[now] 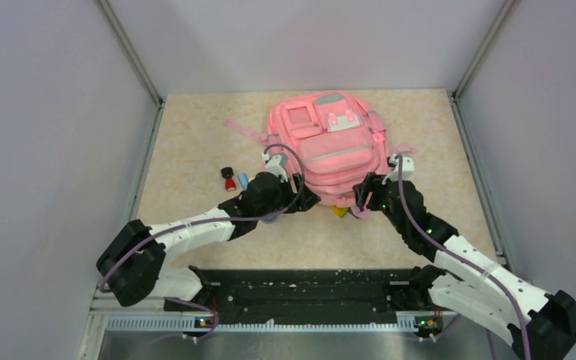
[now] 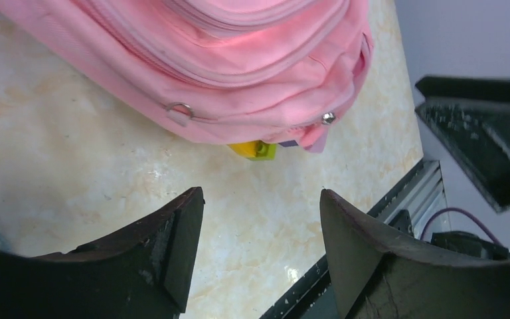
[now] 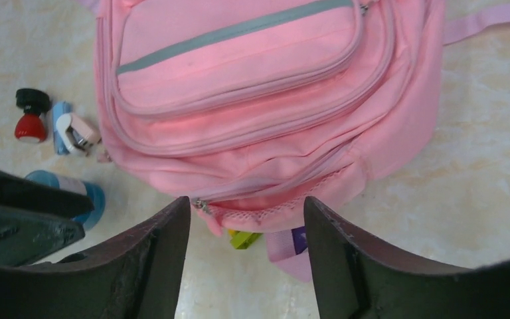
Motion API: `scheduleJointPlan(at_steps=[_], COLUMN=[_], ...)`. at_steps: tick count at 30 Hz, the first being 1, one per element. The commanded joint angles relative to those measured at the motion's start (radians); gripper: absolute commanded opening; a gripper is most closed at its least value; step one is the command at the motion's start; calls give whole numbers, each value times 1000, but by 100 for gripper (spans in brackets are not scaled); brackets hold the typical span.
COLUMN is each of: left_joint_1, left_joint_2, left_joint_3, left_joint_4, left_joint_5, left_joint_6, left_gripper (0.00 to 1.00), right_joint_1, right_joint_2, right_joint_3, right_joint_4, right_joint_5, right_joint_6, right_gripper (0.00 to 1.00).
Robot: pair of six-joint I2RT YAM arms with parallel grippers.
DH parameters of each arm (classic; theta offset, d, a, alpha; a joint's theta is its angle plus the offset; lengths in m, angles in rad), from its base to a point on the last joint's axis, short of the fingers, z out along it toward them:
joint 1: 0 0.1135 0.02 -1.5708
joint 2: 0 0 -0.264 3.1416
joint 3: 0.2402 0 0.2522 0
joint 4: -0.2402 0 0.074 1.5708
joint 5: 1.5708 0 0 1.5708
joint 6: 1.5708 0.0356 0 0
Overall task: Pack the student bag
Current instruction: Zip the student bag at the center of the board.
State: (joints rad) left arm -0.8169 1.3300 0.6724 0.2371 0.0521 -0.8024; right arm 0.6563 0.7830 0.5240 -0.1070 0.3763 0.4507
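Note:
The student bag (image 1: 330, 142) lies flat in the middle of the table, front pockets up, with its zipped top edge toward me. My left gripper (image 1: 300, 199) stands open at the bag's near left corner and holds nothing. In the left wrist view the left gripper (image 2: 260, 199) has only bare table between its fingers, short of the bag (image 2: 239, 73). My right gripper (image 1: 364, 196) is open at the near right corner. From the right wrist, the right gripper (image 3: 247, 209) frames the bag's (image 3: 252, 100) near edge and the zip pull (image 3: 200, 205) without gripping either.
A yellow-green piece (image 3: 242, 238) pokes out under the bag's near edge beside a pink strap loop (image 3: 292, 249). Left of the bag lie a red and black item (image 1: 229, 178), a small blue-white stapler (image 1: 243, 180) and a blue cylinder (image 3: 83, 193). Grey walls enclose the table.

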Motion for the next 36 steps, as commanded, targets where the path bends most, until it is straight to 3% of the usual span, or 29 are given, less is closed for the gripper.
scheduleJointPlan(at_steps=[1,11,21,36], left_joint_1=[25,31,37,43], left_joint_2=[-22,74,214,217], left_joint_3=[-26,-66,-27,-20], left_joint_4=[122,293,370,362], left_joint_5=[-42,-92,-57,-123], left_joint_6=[-105,-237,-283,-250], left_gripper=[69,68,69,69], right_joint_1=[45,197,201,210], right_joint_2=[15,190,298,338], right_joint_3=[-22,9,45,88], right_joint_4=[-20,29,69,96], right_joint_5=[-135,36,111,124], right_joint_6=[27,70,36,20], right_gripper=[57,54,51,45])
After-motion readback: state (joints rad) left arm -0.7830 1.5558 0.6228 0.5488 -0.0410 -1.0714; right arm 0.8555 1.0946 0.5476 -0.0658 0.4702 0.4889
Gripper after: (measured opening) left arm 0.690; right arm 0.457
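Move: The metal zip pull at the bag's near edge lies about 6 cm left of the right gripper, 2 cm ahead and 9 below; from the left gripper it is some 7 cm right, 3 ahead and 6 below. The toy triangle pokes out under that edge, about 5 cm left of the right hand, level with it and 15 below. From the left hand, the bag's D-ring stands roughly 9 cm ahead, 2 right, and the blue jar 10 left, 4 back. Swing the right gripper left about 5 cm and sink it some 7 cm to the zip pull, drawing back a little first and then easing forward, tipping the fingers slightly down and narrowing them partway around the pull without shutting. Bring the still-open left gripper forward about 4 cm and then down nearly as much beside the bag's near-left edge, turning it some 10 degrees counter-clockwise. ##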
